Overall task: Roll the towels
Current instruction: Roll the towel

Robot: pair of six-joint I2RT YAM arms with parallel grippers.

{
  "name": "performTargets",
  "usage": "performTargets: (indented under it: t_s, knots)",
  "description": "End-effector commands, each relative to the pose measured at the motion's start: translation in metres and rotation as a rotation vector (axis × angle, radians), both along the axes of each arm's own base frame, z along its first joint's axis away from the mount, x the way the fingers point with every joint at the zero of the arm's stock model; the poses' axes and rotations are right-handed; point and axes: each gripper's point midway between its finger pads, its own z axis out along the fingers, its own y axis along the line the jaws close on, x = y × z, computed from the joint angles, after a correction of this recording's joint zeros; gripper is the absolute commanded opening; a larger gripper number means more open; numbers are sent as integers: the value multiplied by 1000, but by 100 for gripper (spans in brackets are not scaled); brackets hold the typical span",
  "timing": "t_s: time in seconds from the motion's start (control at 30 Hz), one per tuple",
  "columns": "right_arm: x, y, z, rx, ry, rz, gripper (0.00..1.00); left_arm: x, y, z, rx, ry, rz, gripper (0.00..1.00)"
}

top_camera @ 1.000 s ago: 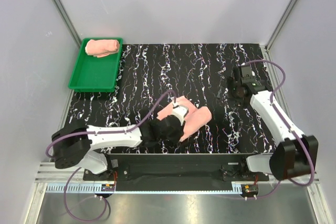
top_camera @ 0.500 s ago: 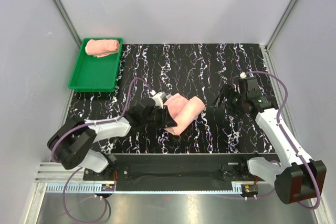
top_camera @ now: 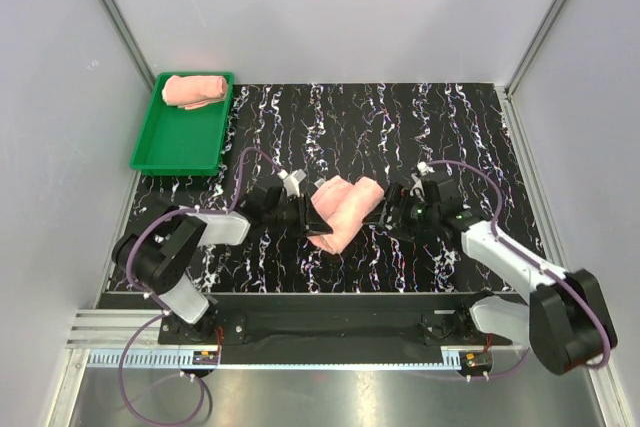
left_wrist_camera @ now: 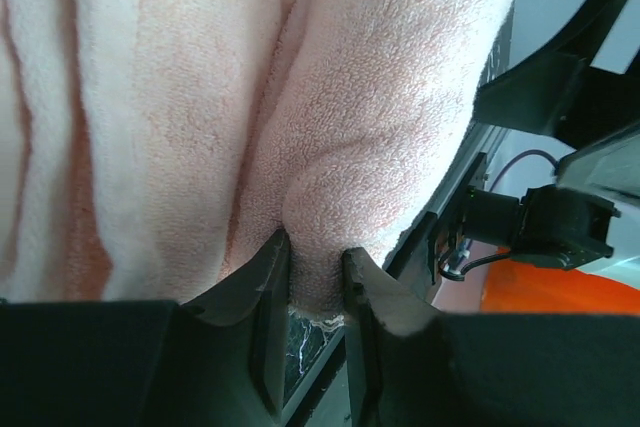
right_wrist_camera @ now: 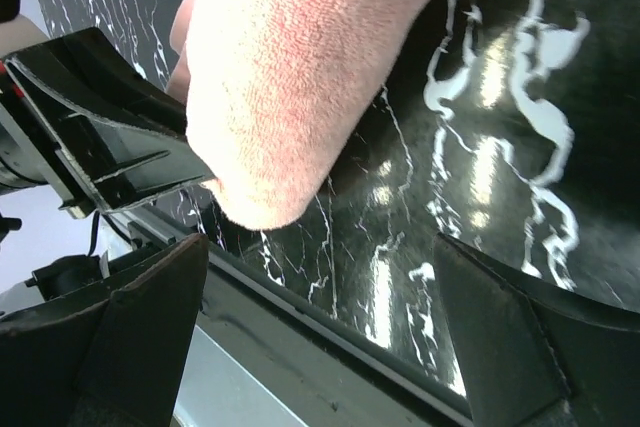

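A salmon-pink towel (top_camera: 346, 207), loosely folded, lies mid-table. My left gripper (top_camera: 306, 215) is at its left side, shut on a fold of it; in the left wrist view both fingers pinch the terry cloth (left_wrist_camera: 300, 97) at the gripper (left_wrist_camera: 315, 265). My right gripper (top_camera: 393, 209) stands wide open just off the towel's right end. In the right wrist view that rounded end (right_wrist_camera: 290, 77) hangs ahead of the open gripper (right_wrist_camera: 320, 317), touching neither finger. A second towel (top_camera: 196, 90), rolled, lies in the green tray (top_camera: 178, 152) at the back left.
The black marbled table's near edge and its metal rail (right_wrist_camera: 300, 337) run just below the right gripper. Grey enclosure walls (top_camera: 60, 97) close the sides. The left gripper's black finger (right_wrist_camera: 100, 137) shows beside the towel in the right wrist view.
The left gripper has shifted the towel slightly back. The right arm swung in from the back right to the towel's right end, its jaws opening wider.
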Motion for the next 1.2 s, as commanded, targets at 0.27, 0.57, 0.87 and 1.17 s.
performTargets:
  t_s: [0.27,0.57,0.87,1.17]
  knots:
    - [60,46,-7,106,-190,0,100,-5,21,-46,104,185,36,14]
    - [72,61,-47,115,-147,-8,96,-2,21,-47,83,206,34,17]
    - [71,79,-54,158,-166,10,70,-7,22,-49,81,209,30,50]
    - [61,58,-59,7,-109,-20,54,3,58,-47,320,80,108,74]
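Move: The open right hand goes for the far end of the rolled towel, about 6 cm ahead, 6 cm left and 5 cm below; the towel's flat tail lies some 5 cm ahead and 14 cm left of this hand. The left hand still pinches the roll's near end between its pads, with the far end about 8 cm ahead and 11 cm right, the tail 9 cm ahead and 3 cm right. Right hand goes some 10 cm left-forward and down, closing around the towel's far end, as left hand opens. ##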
